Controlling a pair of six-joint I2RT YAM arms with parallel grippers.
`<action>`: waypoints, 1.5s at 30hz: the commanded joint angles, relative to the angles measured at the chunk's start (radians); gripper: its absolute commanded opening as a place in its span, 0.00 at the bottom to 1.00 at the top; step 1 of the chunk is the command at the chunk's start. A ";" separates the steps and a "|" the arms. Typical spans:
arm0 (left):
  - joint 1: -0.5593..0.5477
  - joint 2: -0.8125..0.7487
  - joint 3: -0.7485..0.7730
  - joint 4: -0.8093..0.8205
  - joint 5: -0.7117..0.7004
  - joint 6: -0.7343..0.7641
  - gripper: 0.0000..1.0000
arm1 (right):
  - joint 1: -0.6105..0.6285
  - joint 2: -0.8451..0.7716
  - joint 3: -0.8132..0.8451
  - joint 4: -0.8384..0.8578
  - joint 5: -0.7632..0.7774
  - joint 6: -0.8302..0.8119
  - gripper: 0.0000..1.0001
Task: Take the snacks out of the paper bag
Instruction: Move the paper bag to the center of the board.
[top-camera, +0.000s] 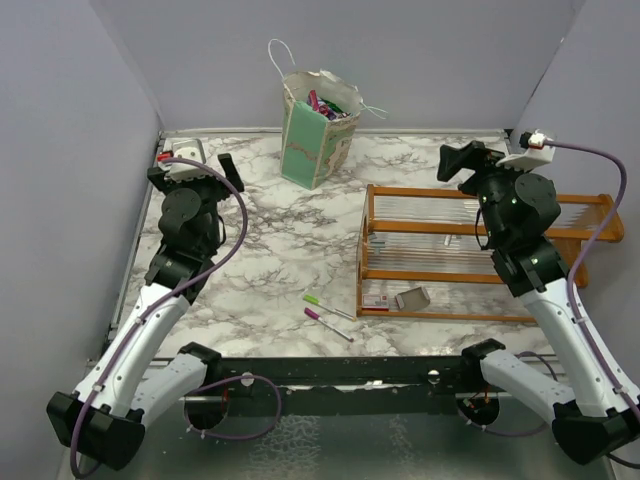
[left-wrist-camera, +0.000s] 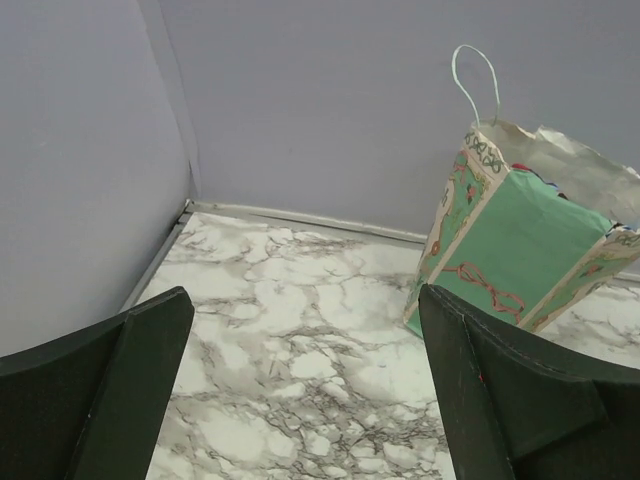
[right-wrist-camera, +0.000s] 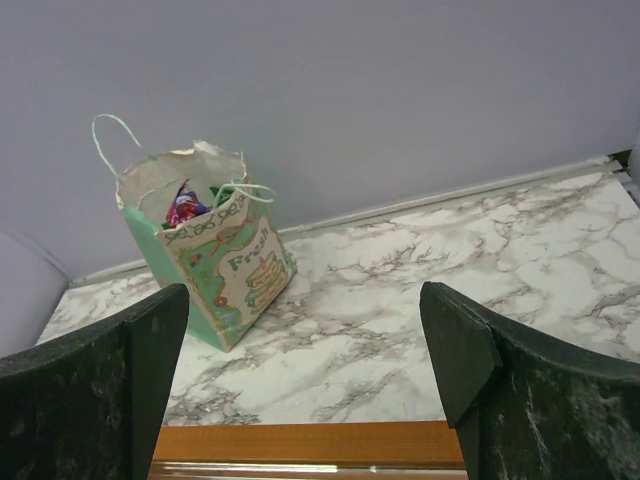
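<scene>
The paper bag, mint-green and white with string handles, stands upright at the back of the marble table. Pink, purple and green snacks show in its open top. My left gripper is open and empty at the back left, left of the bag. In the left wrist view the paper bag is ahead and to the right of the left gripper. My right gripper is open and empty above the rack's back rail. In the right wrist view the paper bag with the snacks is far left of the right gripper.
An orange wooden rack stands upright on the right half of the table, and its rail runs just under my right fingers. A small grey packet lies inside it. A green pen and a pink pen lie near the front middle. Grey walls close three sides.
</scene>
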 joint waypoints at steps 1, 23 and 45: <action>0.010 0.017 0.044 -0.005 -0.005 -0.017 0.99 | -0.006 0.014 0.072 -0.071 0.072 -0.015 0.99; 0.016 0.290 0.428 -0.483 0.253 -0.289 0.99 | -0.007 0.000 0.051 -0.149 0.062 0.255 0.99; 0.210 0.860 0.989 -0.329 0.721 -0.546 0.98 | -0.007 -0.108 -0.091 0.115 -0.193 0.124 0.99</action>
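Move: The paper bag leans at the far side of the board, some 36 cm ahead of the open left hand, about 18 cm to its right, its middle roughly 23 cm below. The wooden rack's middle lies about 30 cm nearer than the bag and 33 cm to the right of it, low on the board. From the right hand the bag is also around 36 cm ahead, but 28 cm to the left. After a slow start the left hand reaches high and empty towards the paper bag, about 16 cm forward and 11 cm to the right before easing back left by 1 cm or so, rising slightly, while its wide-open fingers swing clockwise and dip, its left side rolling down by some 20 degrees. The right hand stays over the rack side with its fingers open, drawing back and rising a little, sinking about 5 cm, then lifting again as it drifts left and turns slightly counter-clockwise. ##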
